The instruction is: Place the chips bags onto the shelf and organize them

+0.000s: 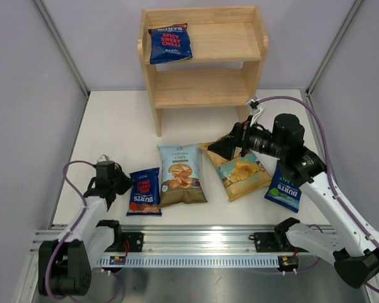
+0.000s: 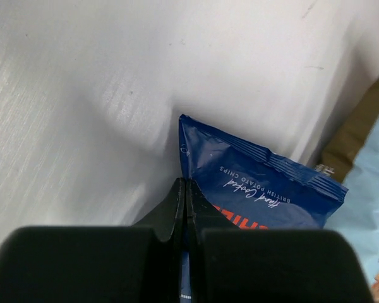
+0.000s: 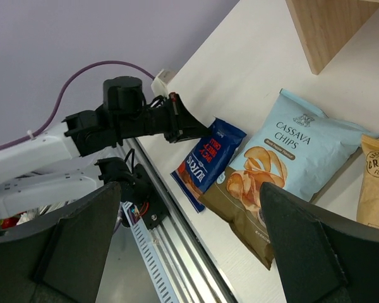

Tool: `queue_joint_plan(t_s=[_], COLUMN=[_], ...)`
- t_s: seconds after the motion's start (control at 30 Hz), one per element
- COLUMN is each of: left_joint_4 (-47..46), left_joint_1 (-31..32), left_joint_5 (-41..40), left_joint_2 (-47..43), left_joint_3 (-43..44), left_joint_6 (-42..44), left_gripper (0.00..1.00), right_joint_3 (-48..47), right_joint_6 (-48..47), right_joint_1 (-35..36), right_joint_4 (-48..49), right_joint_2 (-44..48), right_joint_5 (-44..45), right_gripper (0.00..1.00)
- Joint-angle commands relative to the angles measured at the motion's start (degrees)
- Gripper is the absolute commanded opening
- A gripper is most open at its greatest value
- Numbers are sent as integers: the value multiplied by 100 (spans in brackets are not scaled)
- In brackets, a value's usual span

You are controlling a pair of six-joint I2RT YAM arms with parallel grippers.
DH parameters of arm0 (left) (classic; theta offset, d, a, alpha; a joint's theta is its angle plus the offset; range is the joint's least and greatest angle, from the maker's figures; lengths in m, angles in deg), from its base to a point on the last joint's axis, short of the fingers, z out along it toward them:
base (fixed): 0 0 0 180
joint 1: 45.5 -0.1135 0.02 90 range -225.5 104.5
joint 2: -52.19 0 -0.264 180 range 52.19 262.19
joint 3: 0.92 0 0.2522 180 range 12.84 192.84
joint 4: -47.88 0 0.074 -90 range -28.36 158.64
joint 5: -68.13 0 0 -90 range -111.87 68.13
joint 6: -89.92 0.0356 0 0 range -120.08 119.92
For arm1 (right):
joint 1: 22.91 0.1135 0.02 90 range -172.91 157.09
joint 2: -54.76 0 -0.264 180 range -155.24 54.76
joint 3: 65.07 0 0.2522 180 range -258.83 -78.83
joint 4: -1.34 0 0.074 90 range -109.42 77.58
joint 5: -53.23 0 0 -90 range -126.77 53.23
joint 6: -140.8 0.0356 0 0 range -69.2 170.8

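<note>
The wooden shelf [image 1: 205, 88] stands at the back with one red-lettered Burts bag [image 1: 170, 43] on its top tier. A second red-lettered Burts bag [image 1: 144, 191] lies flat at the front left. My left gripper [image 1: 120, 182] is shut at this bag's left edge [image 2: 252, 189], with a blue sliver showing between the fingers [image 2: 170, 211]. The Cassava bag [image 1: 181, 175], the yellow/teal bag [image 1: 240, 172] and the green-marked Burts bag [image 1: 284, 188] lie in a row on the table. My right gripper [image 1: 222, 148] is open and empty above the yellow/teal bag.
The right wrist view shows the left arm [image 3: 126, 117], the Burts bag [image 3: 208, 158], the Cassava bag [image 3: 284, 164] and a shelf leg [image 3: 328, 25]. A metal rail [image 1: 196, 243] runs along the table's near edge. Grey walls enclose the table.
</note>
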Motion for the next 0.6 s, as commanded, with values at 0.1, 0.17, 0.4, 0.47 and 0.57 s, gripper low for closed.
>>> queue_joint_plan(t_s=[0.1,0.17,0.4,0.47,0.57], left_joint_4=[679,627,1198,1269,1321], left_joint_1=[-10,-10,34,69,174], left_joint_5=[-56,270,464,613,702], left_joint_2=[-1175,-965,-1192,-1183,-1183], left_joint_3=[580,939,2074,2303,2716], left_joint_6=[-78,80,212,326,423], left_gripper=[0,0,0,0,0], right_joint_3=[432,573,749,767,794], right_joint_6=[560,850,1071,1063,1045], right_joint_1=[23,137,726,892,1016], right_joint_4=[1113,1563,3126,3340,3709], right_joint_2=[-478,-751,-1674,-1920,-2184], right_joint_5=[-365,-516,-535,-412,-201], right_gripper=[100,99,99,99,99])
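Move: The spicy sweet chilli bag lies on the table pinched by its left edge in the shut left gripper, its middle about 6 cm right and 4 cm back. The open right gripper it is carried to is roughly 35 cm right, level ahead and 32 cm higher. From the right hand the bag is some 29 cm left, 2 cm back, 33 cm down; the cassava chips bag 16 cm left, 3 cm ahead, as low. The chilli bag, still pinched at its edge, is raised straight off the table by the left hand, nearly 18 cm up and drifting a little forward, with the fingers tipping up some 20 degrees. Meanwhile the right hand, fingers wide open, sinks and then swings left over the cassava bag towards the rising bag, turning slightly counter-clockwise and tipping down; it touches nothing yet. ##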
